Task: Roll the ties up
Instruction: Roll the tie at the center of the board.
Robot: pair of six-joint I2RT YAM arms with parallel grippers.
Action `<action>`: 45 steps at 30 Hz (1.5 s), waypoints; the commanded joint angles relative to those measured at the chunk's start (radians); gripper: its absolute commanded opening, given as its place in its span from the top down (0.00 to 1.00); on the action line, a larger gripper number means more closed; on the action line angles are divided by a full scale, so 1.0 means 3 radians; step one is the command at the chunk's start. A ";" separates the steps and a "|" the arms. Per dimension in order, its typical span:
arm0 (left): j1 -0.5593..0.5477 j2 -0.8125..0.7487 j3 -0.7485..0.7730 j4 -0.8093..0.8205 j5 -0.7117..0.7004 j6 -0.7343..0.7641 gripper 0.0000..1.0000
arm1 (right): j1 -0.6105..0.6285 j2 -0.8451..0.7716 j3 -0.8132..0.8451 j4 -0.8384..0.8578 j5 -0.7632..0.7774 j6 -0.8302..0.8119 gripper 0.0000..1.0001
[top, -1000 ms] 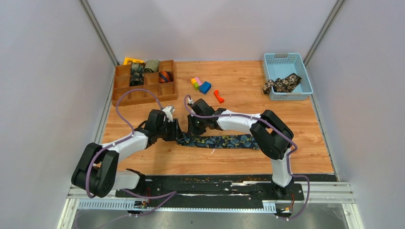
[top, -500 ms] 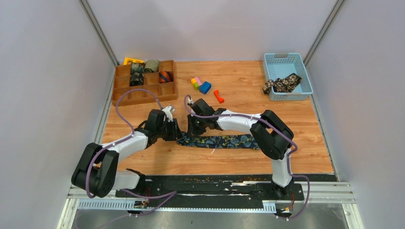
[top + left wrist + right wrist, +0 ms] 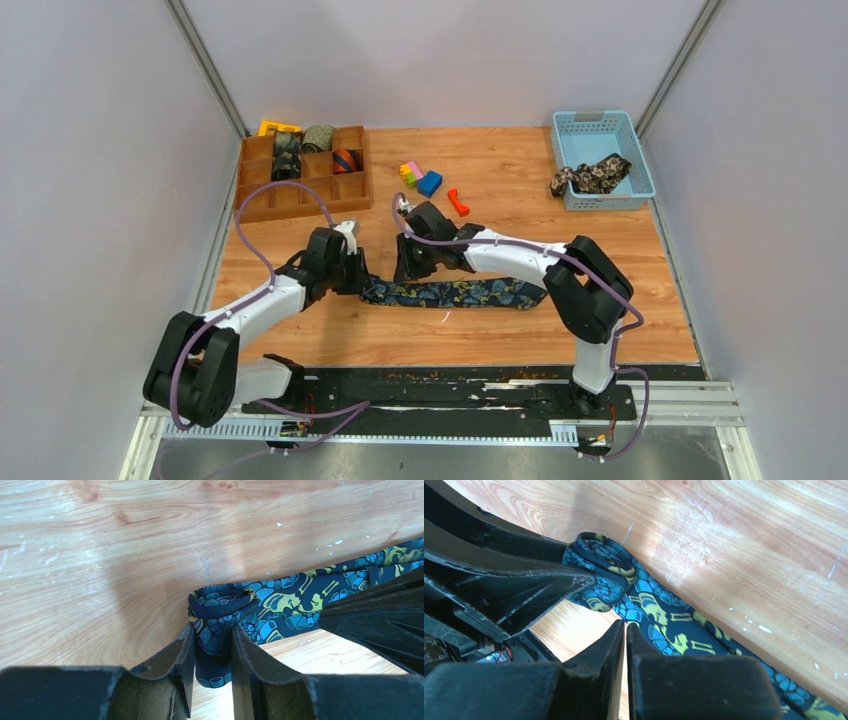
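Note:
A navy tie [image 3: 460, 293] with gold-teal paisley lies flat across the middle of the table. Its left end is wound into a small coil [image 3: 220, 600]. My left gripper [image 3: 357, 278] [image 3: 212, 630] is shut on that coil, one finger on each side of it. Just right of the coil my right gripper [image 3: 403, 270] [image 3: 625, 625] is shut and holds nothing, its tips at the near edge of the tie's flat part [image 3: 659, 620]. Four rolled ties [image 3: 318, 137] sit in the wooden divided box [image 3: 300, 197]. A black-tan floral tie [image 3: 590, 175] lies bunched in the blue basket [image 3: 641, 160].
Small coloured plastic blocks [image 3: 420, 177] and a red piece [image 3: 458, 202] lie behind the grippers. The wooden box stands at the back left and the basket at the back right. Grey walls enclose the table on three sides.
The left jaws have narrowed onto the coil. The left gripper and the tie's coiled end have shifted slightly left. The right elbow has swung to the right.

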 commanded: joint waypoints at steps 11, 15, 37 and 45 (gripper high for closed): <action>-0.0220 -0.0201 0.0242 -0.0633 -0.0806 0.0178 0.73 | -0.0095 -0.0370 -0.0241 0.0120 0.0079 -0.0054 0.73; -0.0295 -0.0267 0.0272 -0.0737 -0.0997 0.0173 0.73 | -0.0116 -0.0457 -0.0293 0.0043 0.0116 -0.0105 0.73; -0.0944 -0.0080 0.0616 -0.1286 -0.1995 0.0046 0.75 | -0.0288 -0.1301 -0.0874 -0.0076 0.0366 -0.0091 0.61; -0.1255 0.0193 0.0833 -0.1563 -0.2591 -0.0028 0.75 | -0.0325 -0.1491 -0.0953 -0.0142 0.0438 -0.0089 0.61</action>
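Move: The left hand still pinches the tie's rolled end right at its fingertips. The empty, shut right hand has that roll about 8 cm to its left, 2 cm back and 3 cm lower. Of the right hand, the middle of the flat tie lies some 12 cm right, 3 cm back and 5 cm below; the blue block is about 21 cm ahead and 6 cm right, the red piece 17 cm ahead and 12 cm right. Left keeps pinching the roll, drawing it 3 cm left while tilting; right opens partway, retreating 9 cm right, rising. ##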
